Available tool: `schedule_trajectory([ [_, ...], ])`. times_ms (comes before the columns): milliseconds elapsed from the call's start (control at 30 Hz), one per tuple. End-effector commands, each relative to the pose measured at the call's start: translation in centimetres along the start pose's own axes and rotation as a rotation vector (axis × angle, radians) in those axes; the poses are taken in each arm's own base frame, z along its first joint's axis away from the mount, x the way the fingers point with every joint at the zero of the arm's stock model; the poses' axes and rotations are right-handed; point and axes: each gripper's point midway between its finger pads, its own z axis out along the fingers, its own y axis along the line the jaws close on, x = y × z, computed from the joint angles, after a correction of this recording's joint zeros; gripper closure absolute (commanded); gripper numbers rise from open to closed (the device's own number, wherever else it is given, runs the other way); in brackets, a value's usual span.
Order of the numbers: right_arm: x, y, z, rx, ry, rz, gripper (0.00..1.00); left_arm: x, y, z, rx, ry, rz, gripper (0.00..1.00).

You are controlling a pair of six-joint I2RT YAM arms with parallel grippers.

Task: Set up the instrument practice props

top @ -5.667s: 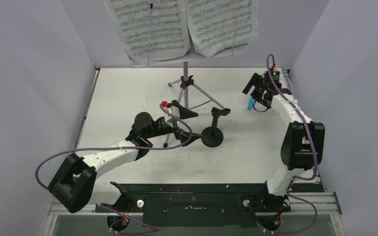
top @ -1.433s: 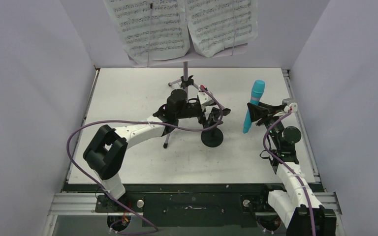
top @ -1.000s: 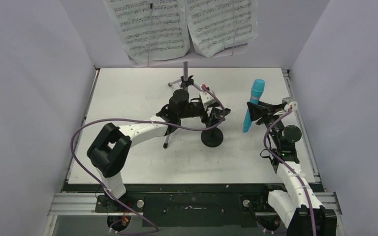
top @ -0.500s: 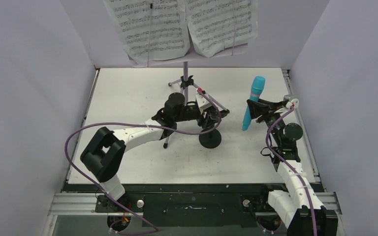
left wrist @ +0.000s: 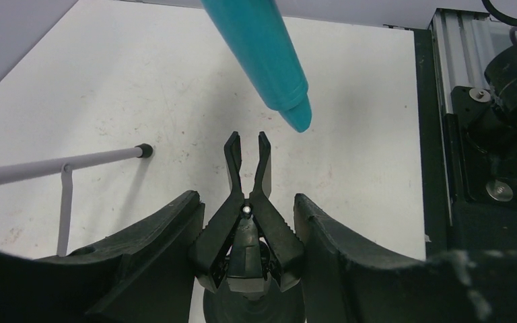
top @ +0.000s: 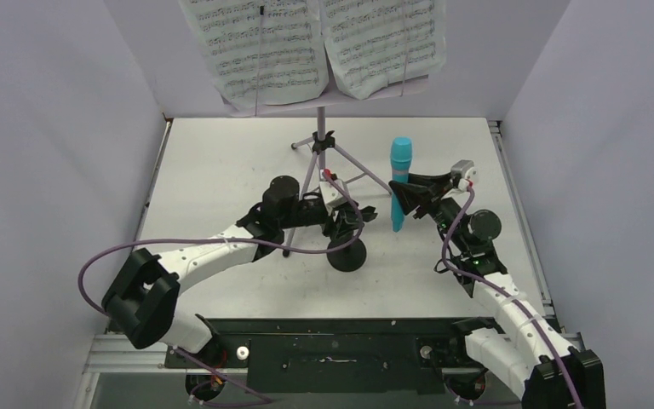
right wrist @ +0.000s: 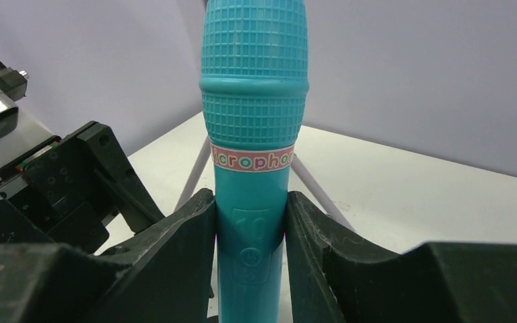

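The lilac music stand [top: 321, 141] rises at the back middle, with two white sheet-music pages [top: 264, 47] on its desk. My left gripper [top: 347, 223] is shut on the clip [left wrist: 247, 168] of the black mic stand, whose round base [top: 346, 256] rests on the table. The clip's two handles sit between my left fingers [left wrist: 168, 235], and its tips are slightly parted. My right gripper [top: 406, 200] is shut on the turquoise microphone [top: 399, 179], held upright with its head on top. The microphone's lower tip [left wrist: 299, 120] hangs just beyond and above the clip. My right fingers [right wrist: 175, 256] squeeze the microphone's [right wrist: 254, 134] handle.
The music stand's tripod legs [top: 364, 175] spread just behind both grippers, and one leg's foot [left wrist: 145, 150] lies left of the clip. A metal rail [left wrist: 444, 74] runs along the table's right edge. Grey walls enclose three sides.
My left jaws closed on the clip and pulled the mic stand nearer and to the left. My right arm carried the microphone left, close to the clip.
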Motion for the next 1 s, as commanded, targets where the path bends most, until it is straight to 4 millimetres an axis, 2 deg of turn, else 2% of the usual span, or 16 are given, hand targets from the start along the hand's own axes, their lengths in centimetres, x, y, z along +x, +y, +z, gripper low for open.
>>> schedule_trajectory([
  [0, -2.3, 2.3, 1.4, -0.062, -0.078, -0.106, 0.95, -3.2, -1.1, -2.4, -0.014, -0.082, 0.066, 0.55],
  [233, -0.3, 6.0, 2.2, -0.165, -0.098, -0.064, 0.95, -2.6, -2.6, -4.9, -0.017, -0.046, 0.070, 0.54],
  [333, -0.1, 6.3, 2.2, -0.153, -0.117, -0.057, 0.95, -2.7, -2.7, -5.3, -0.025, -0.047, 0.072, 0.48],
  [633, -1.7, 5.9, 0.6, -0.097, -0.206, -0.073, 0.95, -4.0, -3.1, -6.1, -0.027, -0.086, 0.080, 0.01],
  [733, -1.9, 6.3, -0.1, -0.116, -0.238, -0.058, 0.95, -4.0, -3.0, -6.7, -0.054, -0.091, 0.093, 0.04],
  [967, -1.4, 8.2, -1.2, -0.214, -0.283, -0.047, 0.95, -2.4, -3.1, -8.9, -0.108, -0.052, 0.117, 0.04],
])
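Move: My left hand already grips the mic stand just under its clip, with the round base some 16 cm below; its new spot is about 4 cm back and 4 cm left. The tripod's left foot lies roughly 14 cm to the left, level ahead, 16 cm below. From my right hand, already holding the microphone, the clip is about 9 cm left, 2 cm back and 6 cm lower; the tripod's right foot is 11 cm ahead, 24 cm down. With my left hand I drag the mic stand across the table back and to the left, about 5 cm, then open the fingers wide, let go and rise off it, easing farther left. My right hand keeps its grip on the microphone and follows leftward some 6 cm, comes back right a little while drawing back, fingertips tilting up about 10 degrees. ##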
